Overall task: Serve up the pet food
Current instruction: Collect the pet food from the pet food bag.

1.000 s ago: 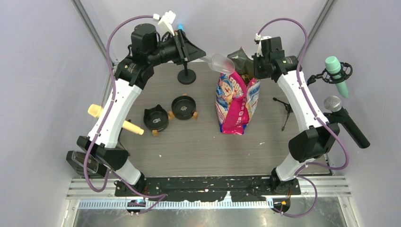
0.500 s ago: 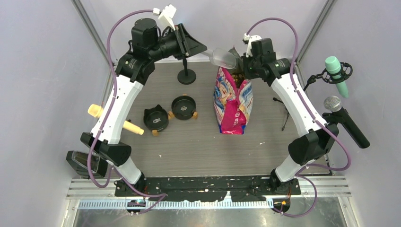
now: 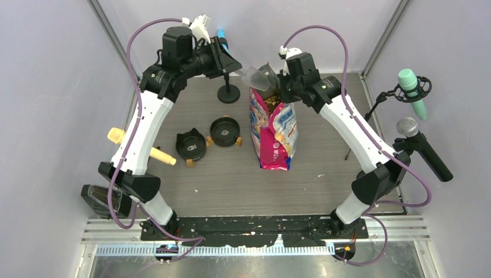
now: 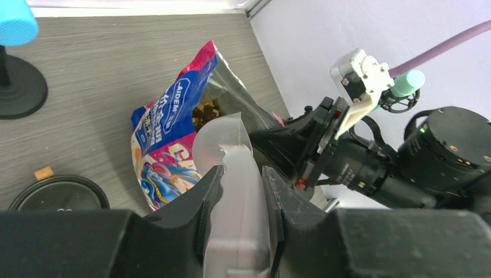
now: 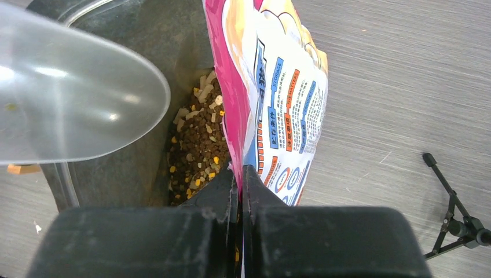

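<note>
The pet food (image 5: 197, 145) is brown and tan kibble lying inside the open pink, white and blue bag (image 3: 272, 130); it also shows through the bag's mouth in the left wrist view (image 4: 205, 111). My right gripper (image 5: 239, 174) is shut on the bag's (image 5: 278, 98) top edge and holds the mouth open. My left gripper (image 4: 242, 174) is shut on the handle of a clear plastic scoop (image 4: 231, 150). The scoop (image 5: 69, 98) hangs empty at the bag's mouth, just above the kibble. Two black bowls (image 3: 225, 131) (image 3: 191, 145) stand empty to the left of the bag.
A black round stand base (image 3: 228, 94) with a blue-tipped pole stands behind the bowls. A small tripod (image 3: 350, 139) is right of the bag. Two microphones (image 3: 412, 87) (image 3: 417, 136) reach in from the right wall. Cream pegs (image 3: 117, 135) stick out beside the left arm.
Both grippers have moved left. The bag's top has been pulled left with the right gripper, and the scoop now sits at the bag's mouth.
</note>
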`<state>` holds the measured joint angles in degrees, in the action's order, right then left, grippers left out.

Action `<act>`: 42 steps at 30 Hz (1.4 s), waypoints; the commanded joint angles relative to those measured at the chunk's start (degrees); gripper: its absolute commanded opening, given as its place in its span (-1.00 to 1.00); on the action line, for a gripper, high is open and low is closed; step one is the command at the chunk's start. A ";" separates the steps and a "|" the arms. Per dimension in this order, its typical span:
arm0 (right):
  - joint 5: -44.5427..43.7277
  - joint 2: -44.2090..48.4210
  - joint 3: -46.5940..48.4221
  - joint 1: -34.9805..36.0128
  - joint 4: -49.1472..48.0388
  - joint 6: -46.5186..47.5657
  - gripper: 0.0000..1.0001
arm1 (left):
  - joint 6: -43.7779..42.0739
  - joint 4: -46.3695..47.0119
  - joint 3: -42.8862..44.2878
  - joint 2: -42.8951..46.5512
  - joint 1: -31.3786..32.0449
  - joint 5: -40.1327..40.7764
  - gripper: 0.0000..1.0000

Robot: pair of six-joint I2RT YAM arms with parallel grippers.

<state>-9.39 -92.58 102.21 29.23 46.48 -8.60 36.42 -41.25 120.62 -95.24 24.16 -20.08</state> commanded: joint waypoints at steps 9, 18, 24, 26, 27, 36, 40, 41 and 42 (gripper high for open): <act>-0.32 -0.88 15.13 6.44 -5.27 0.54 -0.89 | -4.46 -5.00 3.64 -2.53 -0.28 -1.13 -1.00; -6.94 1.18 9.33 1.65 -5.77 1.61 -0.89 | -5.54 -5.60 3.29 -1.24 -0.20 -2.44 -1.00; -3.39 4.51 4.47 -5.52 -7.75 1.21 -0.89 | -3.87 -4.26 5.36 0.19 -0.30 -4.36 -1.00; -2.34 5.24 3.31 -7.04 -8.30 1.37 -0.89 | -3.69 -3.85 6.46 0.61 -0.64 -4.17 -1.00; -2.03 5.68 2.61 -7.50 -8.50 1.52 -0.89 | -3.67 -3.96 7.19 0.81 -0.95 -3.72 -1.00; 2.45 6.45 0.75 -11.08 -9.19 3.17 -0.90 | 1.03 1.78 4.49 5.74 -6.15 -7.36 -1.00; 1.34 6.71 1.05 -13.81 -8.95 3.02 -0.89 | -1.06 1.49 0.78 8.81 -8.34 -4.61 -1.00; 1.45 6.75 1.18 -15.14 -8.91 3.22 -0.89 | -1.52 1.16 -0.22 9.30 -8.89 -3.97 -1.00; 1.78 7.00 1.51 -15.73 -8.93 3.96 -0.90 | -1.97 0.85 -1.32 9.69 -9.33 -3.47 -1.00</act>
<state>-5.26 -91.50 100.82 17.89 46.48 -6.24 35.75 -42.85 122.54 -88.40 16.51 -25.02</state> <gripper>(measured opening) 0.058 0.294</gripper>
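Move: The left hand already holds the clear scoop; the middle of the pet food bag's open mouth lies about 10 cm to its right, 4 cm ahead and some 16 cm below. The blue microphone stands roughly 14 cm ahead and 5 cm left, the round black bowl about 2 cm back and 7 cm left, down on the table. For the right hand, pinching the rim, that mouth's middle is some 5 cm left, 1 cm ahead and a little lower. The left hand keeps its grip on the scoop and first dips about 4 cm towards the bag mouth with a slight downward tip, then climbs some 10 cm while swinging about 6 cm left and slightly back, tipping the scoop up roughly 10 degrees and away from the bag. The right hand, still pinching the rim, carries it nearly 4 cm left towards the scoop and a little back, then reverses and draws it about 11 cm to the right and slightly forward, turning clockwise. ##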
